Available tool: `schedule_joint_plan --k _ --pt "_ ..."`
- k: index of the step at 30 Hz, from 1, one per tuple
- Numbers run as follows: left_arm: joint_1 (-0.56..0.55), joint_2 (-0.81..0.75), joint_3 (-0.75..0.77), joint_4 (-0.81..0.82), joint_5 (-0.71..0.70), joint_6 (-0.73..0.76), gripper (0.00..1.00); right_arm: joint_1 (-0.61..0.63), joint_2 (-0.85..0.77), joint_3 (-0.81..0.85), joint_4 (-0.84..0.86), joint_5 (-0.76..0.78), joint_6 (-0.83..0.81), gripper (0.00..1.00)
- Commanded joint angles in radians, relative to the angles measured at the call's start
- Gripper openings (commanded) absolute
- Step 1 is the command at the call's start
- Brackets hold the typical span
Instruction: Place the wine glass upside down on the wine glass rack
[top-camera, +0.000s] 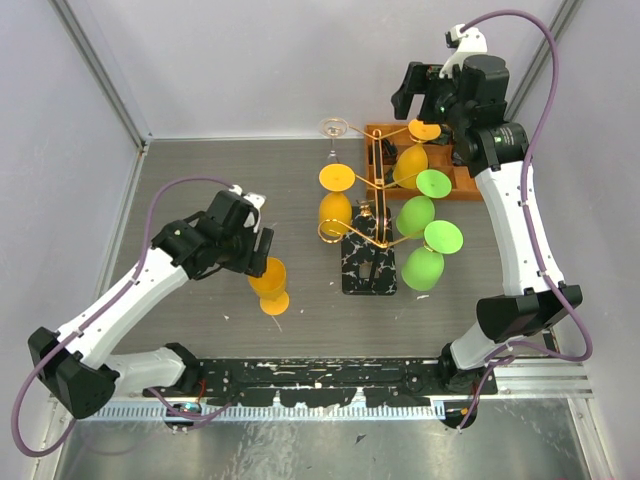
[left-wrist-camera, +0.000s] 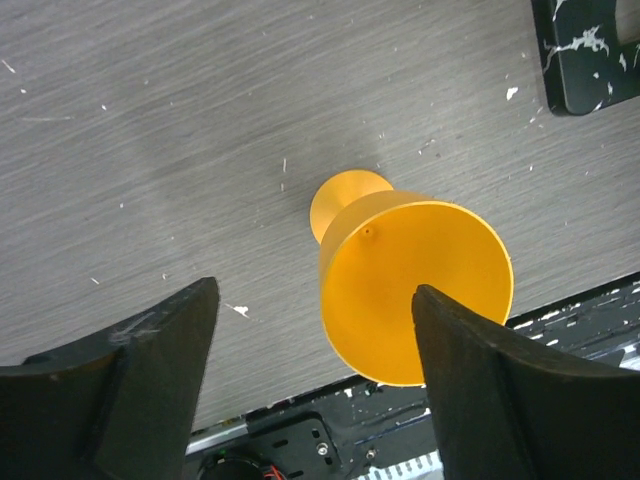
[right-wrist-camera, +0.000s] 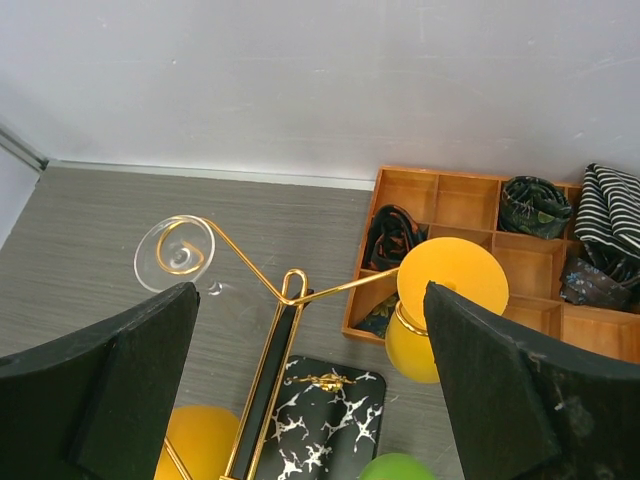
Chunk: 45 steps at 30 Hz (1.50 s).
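Observation:
An orange wine glass (top-camera: 268, 285) rests on the table at the near left. In the left wrist view its open bowl (left-wrist-camera: 415, 290) faces the camera, with the foot behind it. My left gripper (top-camera: 256, 258) stands open around it: one finger (left-wrist-camera: 500, 400) overlaps the bowl's rim, while the other sits well clear. The wine glass rack (top-camera: 366, 262), gold wire on a marbled base (right-wrist-camera: 335, 420), stands mid-table with orange and green glasses hanging upside down. High over it, my right gripper (right-wrist-camera: 310, 290) is open and holds nothing.
An orange compartment tray (top-camera: 468, 186) with rolled cloth items sits behind the rack at the back right. A clear glass (right-wrist-camera: 175, 255) hangs on the far scroll arm. The black rail (top-camera: 330, 372) runs along the near edge, close to the orange glass.

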<state>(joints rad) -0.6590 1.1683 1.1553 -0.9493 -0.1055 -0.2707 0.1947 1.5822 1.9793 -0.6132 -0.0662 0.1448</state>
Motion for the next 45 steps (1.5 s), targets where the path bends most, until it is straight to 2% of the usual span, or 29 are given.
schedule_joint_plan --k 1,16,22,28,32,40,45 --pt "0.003 0.024 0.003 -0.034 0.056 0.022 0.73 0.006 -0.045 0.001 0.068 0.017 -0.021 1.0" --pt "0.003 0.164 0.08 -0.05 0.105 0.066 0.22 0.005 -0.028 0.01 0.088 0.021 -0.03 1.0" --pt "0.004 0.172 0.147 -0.073 0.036 0.129 0.03 0.005 -0.01 0.034 0.087 0.018 -0.02 1.0" --pt "0.033 0.168 0.286 -0.11 -0.082 0.263 0.0 0.005 0.055 0.107 0.041 -0.018 0.014 1.0" --pt "0.049 0.155 0.393 -0.041 -0.147 0.392 0.0 0.006 0.088 0.138 0.036 -0.038 0.041 1.0" --pt "0.048 0.194 0.565 0.362 -0.217 0.667 0.0 0.003 0.181 0.254 0.015 -0.203 0.123 1.0" --pt "0.049 0.215 0.547 0.684 -0.246 0.804 0.0 0.006 0.191 0.256 0.066 -0.356 0.233 1.0"
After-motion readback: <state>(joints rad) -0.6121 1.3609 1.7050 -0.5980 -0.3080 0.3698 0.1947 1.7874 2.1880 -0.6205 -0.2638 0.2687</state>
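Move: The orange wine glass stands upright just under the left fingers, its middle about 5 cm to that hand's right, 1 cm back and 9 cm below. The rack's empty front-left hook is some 17 cm right, 2 cm ahead and 8 cm higher than the hand; the hanging orange glass is about 17 cm right, 9 cm ahead and level. From the right hand, the standing glass lies roughly 26 cm left, 20 cm back and 34 cm below. The orange wine glass gets pinched by the left side of its rim, one left finger inside the bowl and one outside, as that hand sinks about 3 cm while closing. It then lifts the glass some 26 cm, carrying it forward about 14 cm as the fingers swing up to nearly level. Late on, the open right hand eases forward and left, closer to the glass. ##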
